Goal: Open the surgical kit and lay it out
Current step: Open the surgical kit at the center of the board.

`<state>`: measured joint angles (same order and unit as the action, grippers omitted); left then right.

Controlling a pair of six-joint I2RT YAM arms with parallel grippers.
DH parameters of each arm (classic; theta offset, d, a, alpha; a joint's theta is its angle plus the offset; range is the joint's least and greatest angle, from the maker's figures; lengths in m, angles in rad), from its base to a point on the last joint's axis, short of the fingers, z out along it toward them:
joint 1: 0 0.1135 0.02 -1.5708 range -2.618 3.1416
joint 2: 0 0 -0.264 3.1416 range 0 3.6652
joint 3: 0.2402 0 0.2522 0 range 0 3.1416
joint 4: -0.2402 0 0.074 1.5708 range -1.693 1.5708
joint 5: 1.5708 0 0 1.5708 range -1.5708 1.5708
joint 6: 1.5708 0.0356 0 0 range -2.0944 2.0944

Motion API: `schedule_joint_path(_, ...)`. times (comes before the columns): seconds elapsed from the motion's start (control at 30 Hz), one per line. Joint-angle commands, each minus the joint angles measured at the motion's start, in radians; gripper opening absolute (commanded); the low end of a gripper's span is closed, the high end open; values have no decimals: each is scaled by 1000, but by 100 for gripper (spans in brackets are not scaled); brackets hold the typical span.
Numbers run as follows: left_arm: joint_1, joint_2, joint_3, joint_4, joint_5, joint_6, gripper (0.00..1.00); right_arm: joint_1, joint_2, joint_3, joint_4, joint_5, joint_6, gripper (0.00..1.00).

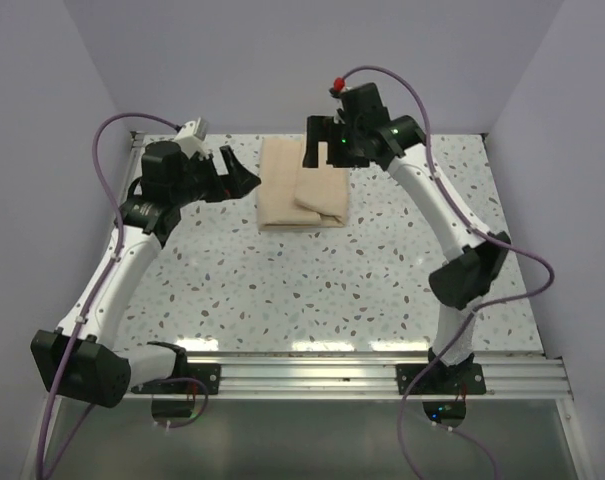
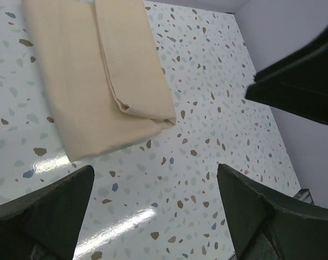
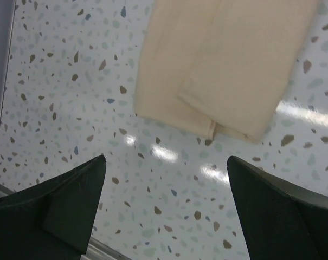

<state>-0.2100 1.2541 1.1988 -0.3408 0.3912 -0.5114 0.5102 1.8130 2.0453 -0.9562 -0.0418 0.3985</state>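
Observation:
The surgical kit lies at the back middle of the speckled table as a folded beige cloth bundle, with a flap folded over its right half. What is inside it is hidden. My left gripper hovers just left of the bundle, open and empty; in the left wrist view the bundle lies ahead of the left gripper. My right gripper hangs open above the bundle's far right corner. In the right wrist view the bundle lies beyond the empty right gripper.
Lilac walls close in the table at the back and on both sides. An aluminium rail with the arm bases runs along the near edge. A black part of the right arm shows in the left wrist view.

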Motion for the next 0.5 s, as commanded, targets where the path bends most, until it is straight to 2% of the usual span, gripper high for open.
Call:
schedule_joint_path(0.0,-3,-67,-4,-81,-37,54,99,39,234,244,-48,-9,-32,98)
schedule_joint_path(0.07,-5,-96,-5,-108,-55,76,98,57,325,382,-85,-6,-27,97)
schedule_joint_path(0.1,-5,-111,-5,-136,-63,80,98,59,406,413,-91,-4,-18,97)
schedule_joint_path(0.17,-3,-125,-10,-162,-77,97,97,71,462,449,-85,3,-9,96)
schedule_joint_path(0.33,-3,-183,-74,-211,-109,100,96,88,566,362,26,40,-12,95)
schedule_joint_path(0.47,-5,-212,-110,-224,-106,99,95,88,672,387,48,101,-24,93)
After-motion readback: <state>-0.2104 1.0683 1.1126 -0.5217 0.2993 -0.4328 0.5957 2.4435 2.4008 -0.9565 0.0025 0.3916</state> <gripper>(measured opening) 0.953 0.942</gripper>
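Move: Ahead of the right hand lies the surgical kit, the beige folded cloth: its middle is about 13 cm farther out, 3 cm to the left and 27 cm below. The near-left corner of its top flap is only about 6 cm ahead, 4 cm left and 27 cm down. From the left hand the kit's middle lies some 18 cm ahead, 11 cm to the right and 27 cm lower. Swooping down on the kit, the right hand first goes forward and left, about 7 and 8 cm, then drops nearly straight, some 19 cm in all, until its open fingers hover over the near-left part by the flap corner, pointing some 15 degrees steeper. The left hand, also open and empty, draws about 5 cm back and a little left, away from the kit. ##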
